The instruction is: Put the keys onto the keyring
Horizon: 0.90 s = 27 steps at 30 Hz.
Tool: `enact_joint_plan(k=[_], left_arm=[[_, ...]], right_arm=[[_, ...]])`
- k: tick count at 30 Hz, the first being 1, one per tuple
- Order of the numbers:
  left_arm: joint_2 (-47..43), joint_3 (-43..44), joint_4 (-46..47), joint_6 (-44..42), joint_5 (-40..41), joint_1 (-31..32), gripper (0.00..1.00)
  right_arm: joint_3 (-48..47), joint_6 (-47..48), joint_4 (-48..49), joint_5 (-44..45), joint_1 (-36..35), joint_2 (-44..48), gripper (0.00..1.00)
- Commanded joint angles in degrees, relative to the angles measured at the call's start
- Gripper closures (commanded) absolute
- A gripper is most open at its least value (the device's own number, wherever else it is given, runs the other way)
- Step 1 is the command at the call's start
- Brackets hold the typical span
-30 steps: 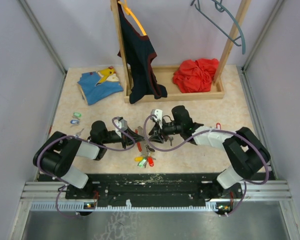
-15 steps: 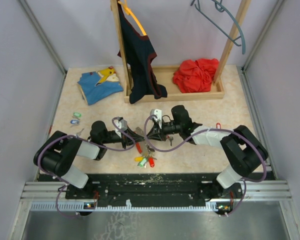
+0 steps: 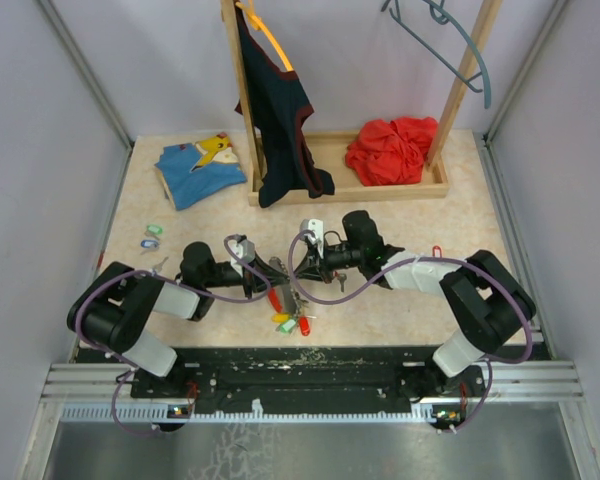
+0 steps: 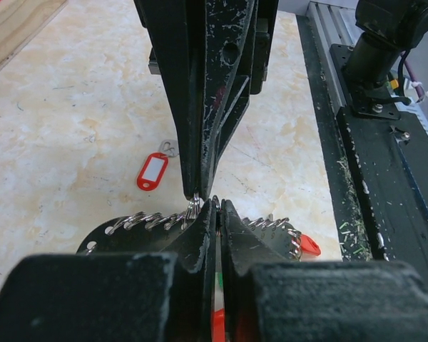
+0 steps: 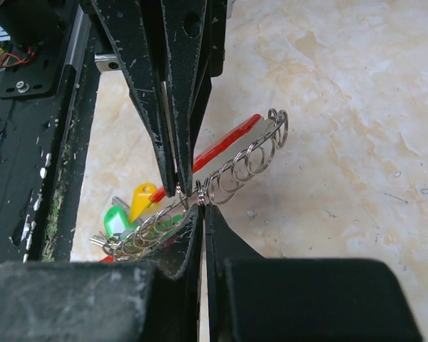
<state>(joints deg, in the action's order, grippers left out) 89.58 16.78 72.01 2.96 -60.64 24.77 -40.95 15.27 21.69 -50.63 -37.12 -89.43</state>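
Observation:
A keyring, a coiled chain of silver rings, hangs stretched between both grippers just above the tabletop. My right gripper is shut on one ring of it, and my left gripper is shut on a ring right beside that. Their tips almost touch at mid-table, left gripper facing right gripper. Keys with yellow, green and red tags dangle from the chain's lower end. Loose keys with green and blue tags lie at far left. A red-tagged key lies on the table.
A wooden rack at the back holds a dark garment and a red cloth. A blue garment lies at back left. A long red item lies under the chain. The black base rail runs along the near edge.
My right gripper has closed onto the ring chain beside the left gripper's tips. The left gripper has kept its hold. The hanging keys barely shifted.

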Motion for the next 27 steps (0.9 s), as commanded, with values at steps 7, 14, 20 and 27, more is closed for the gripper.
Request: enact_joint_plan(k=[7,14,20,27], left_arm=[[-7.01,-2.95,0.89,0.62,2.16,0.69,0.73],[-13.02,-1.47,-14.75,-5.22,11.76,0.72,0.68],[-9.69,-0.10,-15.50,-6.81,8.88,0.74,0.67],[-7.66,1.31,-16.73,-9.17,7.56,1.82,0.66]], right_arm=[[-2.71,1.37,0.58,0.69,-0.35,1.14,1.00],[-3.48,2.83,-1.69,1.59,-0.42,1.45,1.00],[-4.65,4.26,-4.57,1.94,-0.84,1.62,1.00],[-5.63,6.04,-7.17,1.77,-1.24,2.10,1.00]])
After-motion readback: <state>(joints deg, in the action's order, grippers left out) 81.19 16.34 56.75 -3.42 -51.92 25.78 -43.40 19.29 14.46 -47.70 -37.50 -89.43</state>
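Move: Both hands hold the keyring's wire coils at nearly the same spot. The coil the left fingers next straddle is within about 1 cm, slightly ahead and below; from the right hand, it lies roughly 2 cm left and a little below. From the left hand, lower by about 6 cm, the yellow tag is some 11 cm back and level sideways, the green tag 13 cm back and 1 cm right, and the red tag 13 cm back and 5 cm right. The left fingers open to about a third and let go of the coil, the hand easing back about 1 cm, then lifting some 2.5 cm while swinging forward and slightly left, and coming down about 3 cm with the fingers still apart, straddling the coils just beside the right fingertips. The right hand keeps its shut pinch on the neighbouring ring throughout, holding the keyring up while sinking less than 1 cm and rolling slightly. ##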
